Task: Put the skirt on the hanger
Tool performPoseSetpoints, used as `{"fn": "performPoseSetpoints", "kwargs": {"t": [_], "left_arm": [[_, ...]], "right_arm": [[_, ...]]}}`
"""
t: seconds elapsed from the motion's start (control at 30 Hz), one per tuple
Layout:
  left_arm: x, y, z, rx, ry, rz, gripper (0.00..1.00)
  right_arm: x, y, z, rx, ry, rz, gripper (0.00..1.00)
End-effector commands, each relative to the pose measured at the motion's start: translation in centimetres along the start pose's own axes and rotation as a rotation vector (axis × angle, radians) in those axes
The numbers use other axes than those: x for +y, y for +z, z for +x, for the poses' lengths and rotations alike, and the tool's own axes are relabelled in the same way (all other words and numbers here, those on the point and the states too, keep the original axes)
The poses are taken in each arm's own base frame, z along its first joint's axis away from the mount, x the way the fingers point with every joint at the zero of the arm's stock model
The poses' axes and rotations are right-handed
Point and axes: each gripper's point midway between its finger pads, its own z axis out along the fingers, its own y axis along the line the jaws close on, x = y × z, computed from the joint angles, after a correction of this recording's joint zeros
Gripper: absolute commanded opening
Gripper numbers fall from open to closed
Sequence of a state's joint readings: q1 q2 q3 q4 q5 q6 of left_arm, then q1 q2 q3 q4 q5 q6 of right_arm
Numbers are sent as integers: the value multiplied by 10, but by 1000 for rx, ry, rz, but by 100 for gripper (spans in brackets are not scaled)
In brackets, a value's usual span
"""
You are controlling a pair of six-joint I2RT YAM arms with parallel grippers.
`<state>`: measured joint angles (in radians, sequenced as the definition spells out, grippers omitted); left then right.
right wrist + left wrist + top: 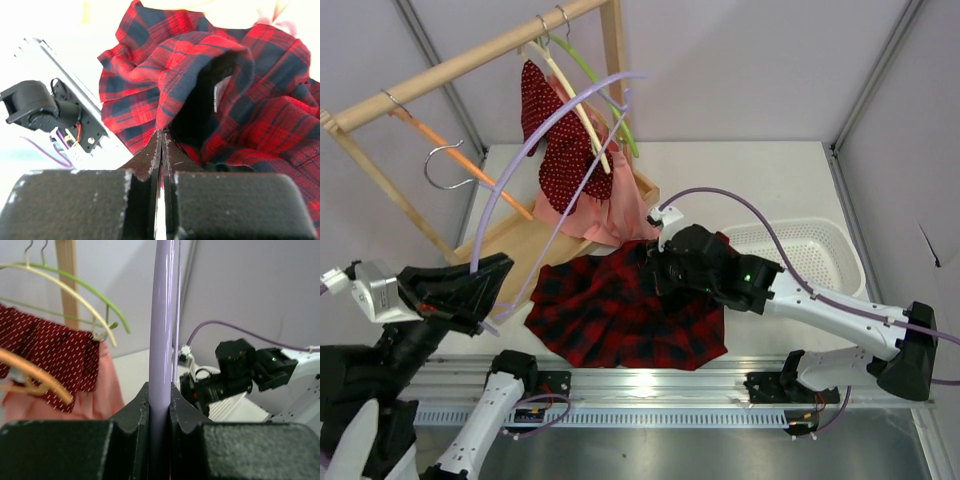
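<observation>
The red and dark plaid skirt (620, 315) lies spread on the table in front of the arms. Its waist edge is lifted at the top right. My right gripper (656, 262) is shut on that waist edge; the right wrist view shows the jaws (162, 137) pinching a fold of the skirt (250, 100) beside the open waist. My left gripper (485, 290) is shut on the pale lavender hanger (535, 140) and holds it up at the left, its arc rising toward the rack. In the left wrist view the hanger (164, 330) runs straight up from the closed jaws (160, 395).
A wooden rack (470, 60) stands at the back left. It carries an orange hanger (460, 150), cream and green hangers (585, 90), a red white-dotted garment (555, 130) and a pink garment (610, 215). A white basket (810, 255) sits at the right.
</observation>
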<state>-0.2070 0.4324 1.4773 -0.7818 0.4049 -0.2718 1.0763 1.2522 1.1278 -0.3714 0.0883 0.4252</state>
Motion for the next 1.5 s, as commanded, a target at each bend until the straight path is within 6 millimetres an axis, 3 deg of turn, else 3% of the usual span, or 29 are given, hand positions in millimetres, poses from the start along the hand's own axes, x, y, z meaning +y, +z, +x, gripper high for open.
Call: {"fn": "performPoseSetpoints", "kwargs": {"t": [0.0, 0.13, 0.4, 0.57, 0.63, 0.7, 0.77, 0.8, 0.87, 0.9, 1.2, 1.47], "left_arm": [[-26, 25, -38, -152, -28, 173, 0], [-10, 51, -26, -167, -98, 170, 0], [14, 96, -5, -126, -212, 166, 0], [16, 118, 5, -102, -249, 199, 0], [13, 130, 14, -83, -268, 200, 0], [-5, 139, 28, -41, -296, 244, 0], [-1, 156, 45, -29, -298, 176, 0], [-17, 157, 51, -12, -320, 210, 0], [-13, 168, 60, -26, -343, 144, 0], [-22, 169, 64, -19, -364, 156, 0], [-35, 204, 113, 37, -361, 57, 0], [-54, 217, 145, 115, -438, 102, 0]], "right_arm": [[21, -16, -22, -97, -31, -72, 0], [22, -28, -24, -130, -26, -36, 0], [40, -55, -45, -242, -15, -77, 0], [57, -61, -52, -266, -48, -143, 0], [62, -64, -56, -277, -64, -159, 0], [69, -68, -60, -288, -75, -181, 0], [74, -73, -67, -306, -82, -197, 0], [76, -75, -68, -310, -87, -199, 0], [81, -80, -71, -322, -99, -202, 0], [81, -83, -71, -328, -99, -196, 0], [68, -101, -64, -334, -79, -137, 0], [52, -116, -67, -346, -96, -80, 0]]}}
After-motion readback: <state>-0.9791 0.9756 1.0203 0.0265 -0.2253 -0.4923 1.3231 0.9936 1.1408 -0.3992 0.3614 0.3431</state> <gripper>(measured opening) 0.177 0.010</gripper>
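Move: The open waist of the skirt, pinched at its edge by the right hand, lies about 14 cm ahead of the left hand, 22 cm to its right and 27 cm below. Near the left hand's way, the orange hanger is some 16 cm ahead, level with it sideways and in height; the dotted garment hangs about 28 cm ahead, 10 cm right and 10 cm lower. From the right hand, that waist is just 2 cm ahead and 3 cm below. Still pinching the purple hanger near one end, the left hand carries it forward past the orange one, then sweeps right and down towards the skirt's open waist, some 15 cm forward and 20 cm right in all, fingers tipping about 20 degrees downward. Meanwhile the right hand keeps its pinch on the waist edge, lifting it about 9 cm and drawing it back, tipping its fingers upward. ##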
